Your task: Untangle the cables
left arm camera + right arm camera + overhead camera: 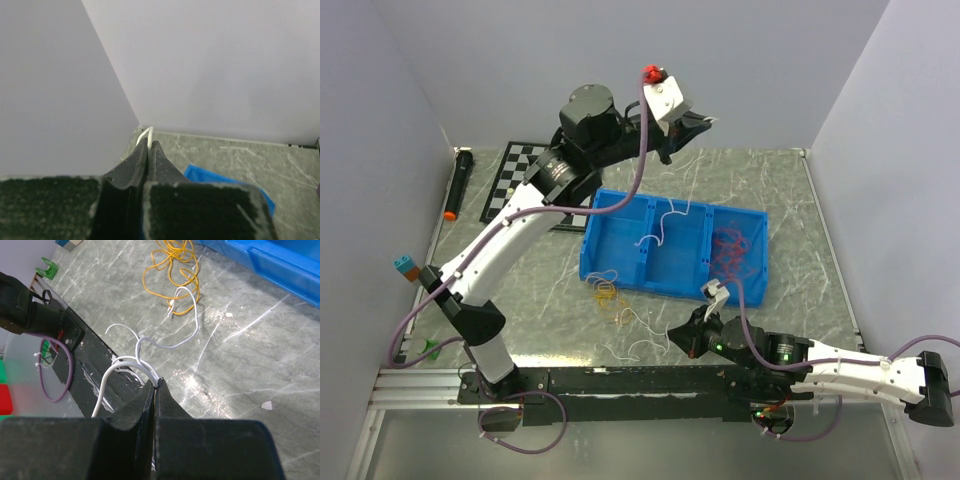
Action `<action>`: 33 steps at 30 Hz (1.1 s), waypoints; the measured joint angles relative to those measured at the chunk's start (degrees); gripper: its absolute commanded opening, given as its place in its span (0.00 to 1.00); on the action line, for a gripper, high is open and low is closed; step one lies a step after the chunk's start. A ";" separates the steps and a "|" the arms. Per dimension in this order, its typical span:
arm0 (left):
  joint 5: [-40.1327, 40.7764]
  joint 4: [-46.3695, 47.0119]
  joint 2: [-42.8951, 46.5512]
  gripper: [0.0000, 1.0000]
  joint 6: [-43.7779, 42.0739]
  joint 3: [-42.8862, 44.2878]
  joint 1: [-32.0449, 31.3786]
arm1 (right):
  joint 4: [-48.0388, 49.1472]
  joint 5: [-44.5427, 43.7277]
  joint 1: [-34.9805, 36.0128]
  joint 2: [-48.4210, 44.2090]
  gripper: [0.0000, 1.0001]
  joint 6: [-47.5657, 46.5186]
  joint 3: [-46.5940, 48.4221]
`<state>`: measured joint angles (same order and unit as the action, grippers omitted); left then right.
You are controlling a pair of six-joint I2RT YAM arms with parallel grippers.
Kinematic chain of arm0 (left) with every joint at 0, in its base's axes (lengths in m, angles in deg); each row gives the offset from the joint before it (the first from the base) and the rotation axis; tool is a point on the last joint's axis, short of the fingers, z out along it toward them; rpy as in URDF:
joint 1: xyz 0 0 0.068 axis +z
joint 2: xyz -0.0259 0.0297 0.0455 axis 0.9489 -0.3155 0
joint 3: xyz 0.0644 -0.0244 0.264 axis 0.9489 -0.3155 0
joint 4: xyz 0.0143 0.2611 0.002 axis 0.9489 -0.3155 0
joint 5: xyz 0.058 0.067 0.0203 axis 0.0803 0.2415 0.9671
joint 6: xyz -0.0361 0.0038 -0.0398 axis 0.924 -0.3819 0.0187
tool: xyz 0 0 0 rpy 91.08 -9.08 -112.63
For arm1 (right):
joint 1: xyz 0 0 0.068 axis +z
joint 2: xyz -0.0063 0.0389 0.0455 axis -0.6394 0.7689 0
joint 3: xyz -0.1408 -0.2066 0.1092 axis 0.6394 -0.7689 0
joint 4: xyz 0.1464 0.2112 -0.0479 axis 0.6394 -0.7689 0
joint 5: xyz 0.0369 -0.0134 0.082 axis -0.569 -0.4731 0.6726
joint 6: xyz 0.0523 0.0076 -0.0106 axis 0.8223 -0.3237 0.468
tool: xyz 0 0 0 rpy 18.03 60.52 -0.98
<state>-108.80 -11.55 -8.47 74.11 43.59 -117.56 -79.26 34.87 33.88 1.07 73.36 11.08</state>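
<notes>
My left gripper point(698, 124) is raised high near the back wall, shut on a thin white cable point(147, 134) that pokes out just past its tips point(149, 142). Low at the table's front edge, my right gripper point(678, 336) is shut on white cables point(172, 344) that loop out from its tips point(157, 383) over the table. A heap of yellow cables point(608, 295) lies in front of the blue bin point(592, 250) and also shows in the right wrist view point(172, 270). Red cables point(732, 250) fill the bin's right compartment, and white ones point(665, 228) hang from my left gripper over its middle one.
A checkerboard point(523, 168) and a black cylinder with an orange tip point(459, 185) lie at the back left. A teal block point(404, 265) sits on the left edge. The black front rail point(75, 337) runs under my right gripper. Loose white strands point(638, 347) lie near the front.
</notes>
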 measured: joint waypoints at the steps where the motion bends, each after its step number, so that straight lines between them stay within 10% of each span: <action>1: 0.22 0.15 -0.68 0.01 -0.17 1.66 -0.63 | 0.02 0.00 0.00 0.11 0.00 -0.02 0.00; 21: 11.34 3.98 0.48 0.01 -3.19 -17.22 -1.95 | 0.04 -0.59 0.02 -1.49 0.00 0.94 -0.96; 33: 14.86 7.61 1.75 0.01 -2.73 -11.54 -1.38 | 0.02 -0.85 0.02 -1.36 0.00 1.01 -1.01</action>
<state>-93.94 -3.94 -6.72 71.37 32.05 -118.94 -79.24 34.02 33.90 -0.29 74.37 10.08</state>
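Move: The left gripper holds a white cable high over the blue box. The middle compartment lies about 8 cm ahead, 4 cm to the left and 50 cm below; the right compartment with the pink cable is also some 7 cm ahead but 9 cm to the right. The yellow cable lies roughly 4 cm back and 20 cm to the left on the table. From the right gripper, the middle compartment is about 29 cm ahead, 3 cm to the right and 9 cm lower. Keep the left fingers shut on the white cable and, after a slight lift, dip the gripper quickly by about 13 cm above the box, easing forward some 4 cm, then bring it back up a little over half that way. Swing the wrist about 15 degrees counter-clockwise meanwhile. Let the right gripper stay put low over the table, still pinching its own white cable. ##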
